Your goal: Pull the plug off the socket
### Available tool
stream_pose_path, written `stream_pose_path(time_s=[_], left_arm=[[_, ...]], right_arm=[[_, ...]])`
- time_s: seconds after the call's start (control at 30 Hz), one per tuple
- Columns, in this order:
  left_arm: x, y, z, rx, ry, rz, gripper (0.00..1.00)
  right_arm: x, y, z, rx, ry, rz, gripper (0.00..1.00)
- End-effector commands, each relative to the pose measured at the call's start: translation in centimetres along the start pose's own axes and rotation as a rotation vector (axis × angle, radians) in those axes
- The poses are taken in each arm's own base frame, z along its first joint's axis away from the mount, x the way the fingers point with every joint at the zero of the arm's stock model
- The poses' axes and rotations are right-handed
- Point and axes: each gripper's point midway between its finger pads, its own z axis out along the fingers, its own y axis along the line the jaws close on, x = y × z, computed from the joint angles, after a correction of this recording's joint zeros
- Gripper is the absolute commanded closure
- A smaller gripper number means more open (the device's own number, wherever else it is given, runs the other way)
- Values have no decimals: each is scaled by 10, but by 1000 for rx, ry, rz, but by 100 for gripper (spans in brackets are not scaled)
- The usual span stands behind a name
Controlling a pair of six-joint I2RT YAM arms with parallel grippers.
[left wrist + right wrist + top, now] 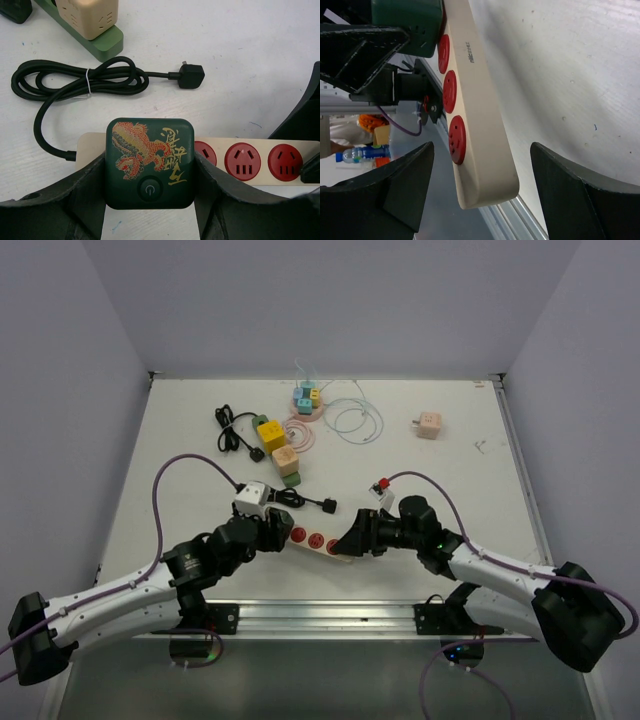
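Observation:
The plug [149, 162] is a dark green square block with a red and gold dragon and a power button. It sits in the left end of a cream socket strip [90, 145] with three free red sockets. My left gripper [150, 164] is shut on the plug, one finger against each side. In the right wrist view the strip's far end [485, 125] lies between the fingers of my right gripper [481, 150], which is open with a gap on both sides. From above, both grippers [268, 530] [345, 545] meet over the strip [315, 540].
A coiled black cable [80, 80] with a loose black plug [191, 76] lies just behind the strip. A green strip carrying a beige cube [87, 17] lies beyond. Coloured cubes with thin cables [307, 400] and a pink cube [429, 424] sit further back. The metal rail [320, 615] runs along the near edge.

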Motion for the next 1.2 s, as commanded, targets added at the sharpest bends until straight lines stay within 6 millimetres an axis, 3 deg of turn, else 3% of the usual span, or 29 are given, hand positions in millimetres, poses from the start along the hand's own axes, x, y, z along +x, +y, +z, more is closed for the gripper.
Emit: stream_pose_path(time_s=[0.0, 0.07, 0.23, 0.33, 0.5, 0.53, 0.8, 1.07, 1.17], left_arm=[[-49, -16, -7, 50, -163, -125, 100], [-50, -17, -8, 56, -171, -130, 100], [-47, -19, -8, 77, -164, -118, 100], [-43, -23, -8, 106, -160, -110, 100], [-39, -21, -7, 105, -153, -82, 100], [-40, -20, -7, 102, -158, -67, 100], [-45, -13, 1, 22, -128, 77, 100], [-48, -16, 4, 3, -126, 117, 100], [-49, -3, 0, -59, -149, 19, 100]], right_arm=[[-2, 8, 8, -40, -30, 25, 19], [-1, 8, 10, -47, -28, 36, 21], [-7, 19, 13, -76, -49, 33, 40], [-12, 24, 13, -95, -67, 36, 44], [-13, 34, 19, -153, -55, 75, 70], [-14, 34, 20, -150, -55, 79, 76], [-12, 20, 22, -3, -50, 76, 100], [-14, 20, 22, 18, -52, 106, 100], [-15, 23, 21, -7, -66, 114, 100]])
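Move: The right hand hangs open around the right end of the lifted socket strip, whose gripping spot lies only about 1 cm to its left, level with it in reach and height. From that hand, the green plug seated in the strip is some 15 cm left, 4 cm farther out and 1 cm up; the loose black plug lies about 12 cm ahead, 3 cm left and 9 cm below. The left hand already holds the green plug between its pads; the strip's right end is roughly 14 cm to its right, 4 cm back, 1 cm lower. The right hand slides left along the strip about 2.5 cm, towards the green plug, while its fingers close from wide and pinch the strip's right end, one pad on the socket face and the other on the underside, with the wrist turning only slightly. The left hand keeps its grip on the green plug, bobs up about 1 cm and sinks again, then, once the strip is pinched, works about 1 cm forward while rolling some 5 degrees, its left side rising. ##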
